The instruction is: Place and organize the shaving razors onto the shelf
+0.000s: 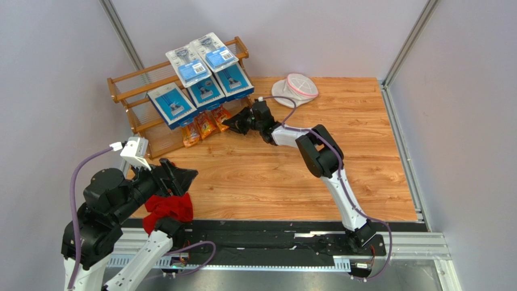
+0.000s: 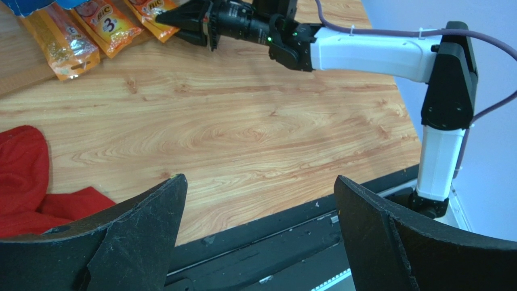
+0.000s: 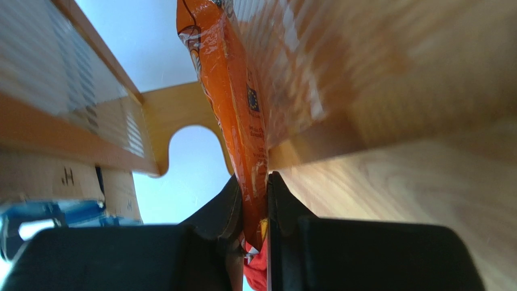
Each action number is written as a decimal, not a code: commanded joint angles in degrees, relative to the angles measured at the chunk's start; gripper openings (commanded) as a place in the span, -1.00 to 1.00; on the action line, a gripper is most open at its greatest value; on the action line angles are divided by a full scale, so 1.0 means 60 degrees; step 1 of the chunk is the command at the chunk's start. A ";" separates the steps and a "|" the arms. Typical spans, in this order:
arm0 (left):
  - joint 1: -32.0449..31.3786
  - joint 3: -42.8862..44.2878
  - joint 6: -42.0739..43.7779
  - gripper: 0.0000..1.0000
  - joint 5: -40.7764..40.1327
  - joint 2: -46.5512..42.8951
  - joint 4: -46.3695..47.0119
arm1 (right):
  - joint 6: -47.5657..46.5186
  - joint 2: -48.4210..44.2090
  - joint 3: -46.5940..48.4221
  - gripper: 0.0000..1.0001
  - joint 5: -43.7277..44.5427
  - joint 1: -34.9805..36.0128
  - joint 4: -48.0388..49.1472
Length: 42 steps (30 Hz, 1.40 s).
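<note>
The brown wooden shelf [image 1: 135,77] stands at the back left. Two clear blister packs [image 1: 188,63] lie on its top tier, and three blue razor boxes [image 1: 205,91] lean below them. Three orange bags [image 1: 206,125] rest on its lowest tier. My right gripper [image 1: 233,124] reaches to the rightmost orange bag [image 3: 233,91] and is shut on its lower end, right by the shelf's end post [image 3: 182,115]. My left gripper [image 2: 258,188] hangs open and empty over the table's near edge, beside the red cloth [image 2: 24,176].
A round white pouch with pink trim [image 1: 295,88] lies at the back of the table, right of the shelf. The red cloth [image 1: 170,206] is bunched at the near left edge under my left arm. Grey walls close in the table on three sides.
</note>
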 commanded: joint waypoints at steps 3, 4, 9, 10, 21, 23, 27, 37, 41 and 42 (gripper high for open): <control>0.0033 -0.0025 0.0151 0.98 0.0245 0.0153 0.0190 | -0.0316 0.0561 0.1473 -0.97 -0.0090 -0.0262 -0.0918; 0.0018 -0.0039 0.0166 0.98 0.0259 0.0182 0.0190 | -0.0403 0.0619 0.1606 -0.95 -0.0090 -0.0277 -0.1050; 0.0033 -0.0127 0.0152 0.98 0.0260 0.0212 0.0219 | -0.0609 0.1146 0.2572 -0.83 -0.0339 -0.0321 -0.1695; 0.0033 -0.0156 0.0151 0.98 0.0289 0.0197 0.0234 | -0.0623 0.1220 0.2705 -0.81 -0.0354 -0.0335 -0.1827; 0.0033 -0.0347 0.0093 0.98 0.0450 0.0197 0.0366 | -0.1120 0.1280 0.2970 -0.18 -0.0442 -0.0321 -0.2588; 0.0033 -0.0391 0.0093 0.98 0.0450 0.0197 0.0395 | -0.1311 0.0943 0.2737 0.05 -0.0194 -0.0321 -0.2808; 0.0033 -0.0508 0.0078 0.97 0.0494 0.0168 0.0424 | -0.1751 0.0270 0.2180 0.31 0.0202 -0.0306 -0.2883; 0.0033 -0.0508 0.0137 0.97 0.0538 0.0212 0.0483 | -0.3200 -0.0552 0.2238 0.46 0.1007 -0.0204 -0.5035; 0.0033 -0.0479 0.0151 0.97 0.0582 0.0241 0.0468 | -0.3377 -0.0786 0.1872 0.48 0.1097 -0.0174 -0.5270; 0.0033 -0.0464 0.0151 0.97 0.0596 0.0227 0.0468 | -0.3406 -0.0902 0.1784 0.49 0.1097 -0.0189 -0.5285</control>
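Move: For the orange packet still pinched in the right hand, the free spot at the right of the lower shelf lies about 6 cm ahead, 2 cm left and 3 cm down. Of the two packets already there, the nearer sits 3 cm ahead and 9 cm left, the other 1 cm back and 14 cm left. The rightmost blue razor box is above, 6 cm ahead, 4 cm right, 13 cm up. From the left hand, that spot lies some 38 cm ahead, 9 cm right, 30 cm below. The orange packet, still gripped near its end, goes about 3.5 cm forward onto the lower shelf under the blue boxes and then about 2 cm down, where the right fingers open wide and let go. The right hand lifts slightly, then backs off to the right and back by some 3 cm while its fingertips tip down about 20 degrees. ##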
